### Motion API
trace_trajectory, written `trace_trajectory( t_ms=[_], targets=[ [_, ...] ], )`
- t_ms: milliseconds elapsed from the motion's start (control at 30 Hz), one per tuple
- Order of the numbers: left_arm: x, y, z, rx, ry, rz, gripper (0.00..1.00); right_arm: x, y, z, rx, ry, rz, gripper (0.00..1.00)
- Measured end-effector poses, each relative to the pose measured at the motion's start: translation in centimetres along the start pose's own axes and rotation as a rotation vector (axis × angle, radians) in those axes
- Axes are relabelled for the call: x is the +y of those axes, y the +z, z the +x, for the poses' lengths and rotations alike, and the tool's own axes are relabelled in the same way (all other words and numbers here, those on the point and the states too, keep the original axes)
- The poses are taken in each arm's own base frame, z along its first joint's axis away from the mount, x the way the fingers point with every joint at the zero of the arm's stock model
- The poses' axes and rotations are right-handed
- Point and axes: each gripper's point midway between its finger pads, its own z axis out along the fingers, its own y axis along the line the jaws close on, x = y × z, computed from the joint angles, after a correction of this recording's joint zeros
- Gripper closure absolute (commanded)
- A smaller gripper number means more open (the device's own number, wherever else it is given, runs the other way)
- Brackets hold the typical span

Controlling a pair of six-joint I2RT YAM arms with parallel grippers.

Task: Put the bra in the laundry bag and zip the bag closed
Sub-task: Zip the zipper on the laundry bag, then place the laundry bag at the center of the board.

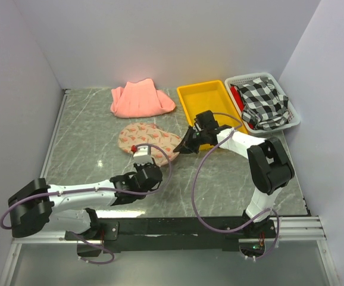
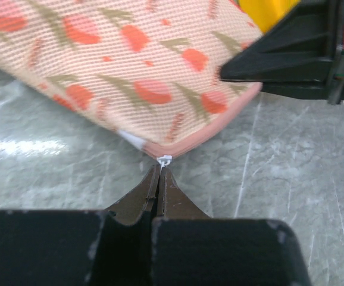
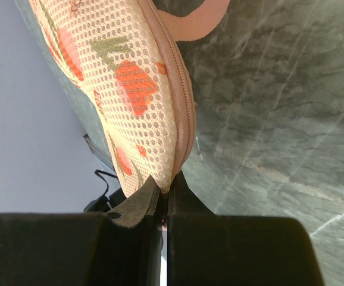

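The laundry bag [image 1: 147, 137], beige mesh with red-orange prints and pink edging, lies flat at mid-table. My left gripper [image 2: 161, 169] is shut on the small white zip pull [image 2: 163, 159] at the bag's near pink edge [image 2: 178, 146]. In the top view the left gripper [image 1: 142, 152] sits at the bag's near side. My right gripper [image 3: 169, 186] is shut on the bag's mesh end [image 3: 124, 89], right beside the pink zip [image 3: 184, 101]. From above, the right gripper [image 1: 180, 149] is at the bag's right end. The bra is hidden from every view.
A salmon-pink folded cloth [image 1: 141, 99] lies behind the bag. A yellow tray [image 1: 186, 102] stands at the back right, close behind the right arm. Right of it is a white basket [image 1: 292, 114] holding a checked cloth [image 1: 264, 101]. Walls close in the left, back and right.
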Motion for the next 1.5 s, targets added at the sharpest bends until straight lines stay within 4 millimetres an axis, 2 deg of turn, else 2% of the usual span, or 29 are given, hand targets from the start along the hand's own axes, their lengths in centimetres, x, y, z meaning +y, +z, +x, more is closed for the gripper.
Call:
trace_trajectory(
  t_ms=[167,400,500,533,567,633,733,767,800,900,1100,1233,1400,1433,1467,1500],
  targets=[
    [1.4,-0.9,-0.3,-0.016,-0.070,-0.011,0.99,-0.2,-0.3,0.2,0.023,-0.002,-0.004,1.00],
    [2.1,-1.0,-0.4,-0.024,-0.122,-0.042,0.99,-0.1,-0.3,0.5,0.038,-0.018,-0.017,1.00],
    [2.5,-0.9,-0.2,-0.022,-0.137,-0.063,0.88,-0.1,-0.3,0.6,0.043,-0.027,-0.021,1.00],
    [2.6,-0.8,-0.1,-0.019,-0.139,-0.068,0.76,-0.1,-0.4,0.6,0.043,-0.033,-0.023,1.00],
    [2.7,-0.9,0.0,-0.017,-0.137,-0.072,0.73,-0.2,-0.4,0.7,0.042,-0.036,-0.026,0.99],
    [3.4,-1.0,0.2,-0.009,-0.107,-0.095,0.67,-1.1,-0.6,0.9,0.019,-0.045,-0.014,0.94],
    [4.4,-1.2,0.6,0.008,-0.064,-0.121,0.43,-2.6,-1.6,1.0,-0.020,-0.047,0.009,0.85],
    [4.6,-1.3,0.6,0.010,-0.052,-0.124,0.39,-3.0,-1.8,1.0,-0.031,-0.054,0.019,0.81],
    [4.7,-1.4,0.6,0.013,-0.044,-0.127,0.37,-3.3,-1.9,1.1,-0.033,-0.065,0.029,0.71],
    [4.6,-1.7,0.3,0.021,-0.029,-0.137,0.36,-3.4,-1.7,1.6,-0.030,-0.124,0.045,0.71],
    [3.2,-2.4,-1.9,-0.003,-0.047,-0.122,0.30,-3.3,-0.9,4.3,0.035,-0.195,0.049,0.71],
    [4.0,-2.9,-3.1,-0.041,-0.055,-0.158,0.27,-3.7,-0.4,7.0,0.082,-0.218,0.056,0.71],
    [5.6,-3.2,-3.9,-0.075,-0.054,-0.217,0.26,-4.0,0.2,11.7,0.165,-0.220,0.046,0.71],
    [5.8,-3.2,-4.0,-0.081,-0.058,-0.225,0.26,-3.9,0.3,12.6,0.182,-0.222,0.040,0.69],
    [6.0,-3.2,-4.2,-0.087,-0.059,-0.234,0.25,-3.7,0.4,13.5,0.203,-0.225,0.034,0.62],
    [6.1,-3.2,-4.4,-0.093,-0.061,-0.241,0.25,-3.4,0.5,14.4,0.224,-0.233,0.028,0.47]
  ],
)
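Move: The left fingers are shut on the zipper pull at the laundry bag's near corner, the bag's middle about 8 cm ahead and 4 cm left of them, a little lower. The right hand still grips the bag's right end; from it the bag's middle is some 3 cm ahead and 11 cm left. The yellow tray's middle lies roughly 17 cm ahead and 15 cm right of the right hand, the pink cloth 22 cm ahead and 15 cm left. The left fingers let go of the zipper pull after easing about 4 cm left and dipping slightly, then rise wide open and drift farther left over the bag. The right hand holds nearly still, shifts about 3 cm right as its grip loosens partway, then drags the bag's end back some 14 cm towards the base, sinking a little and turning about 20 degrees counter-clockwise. ##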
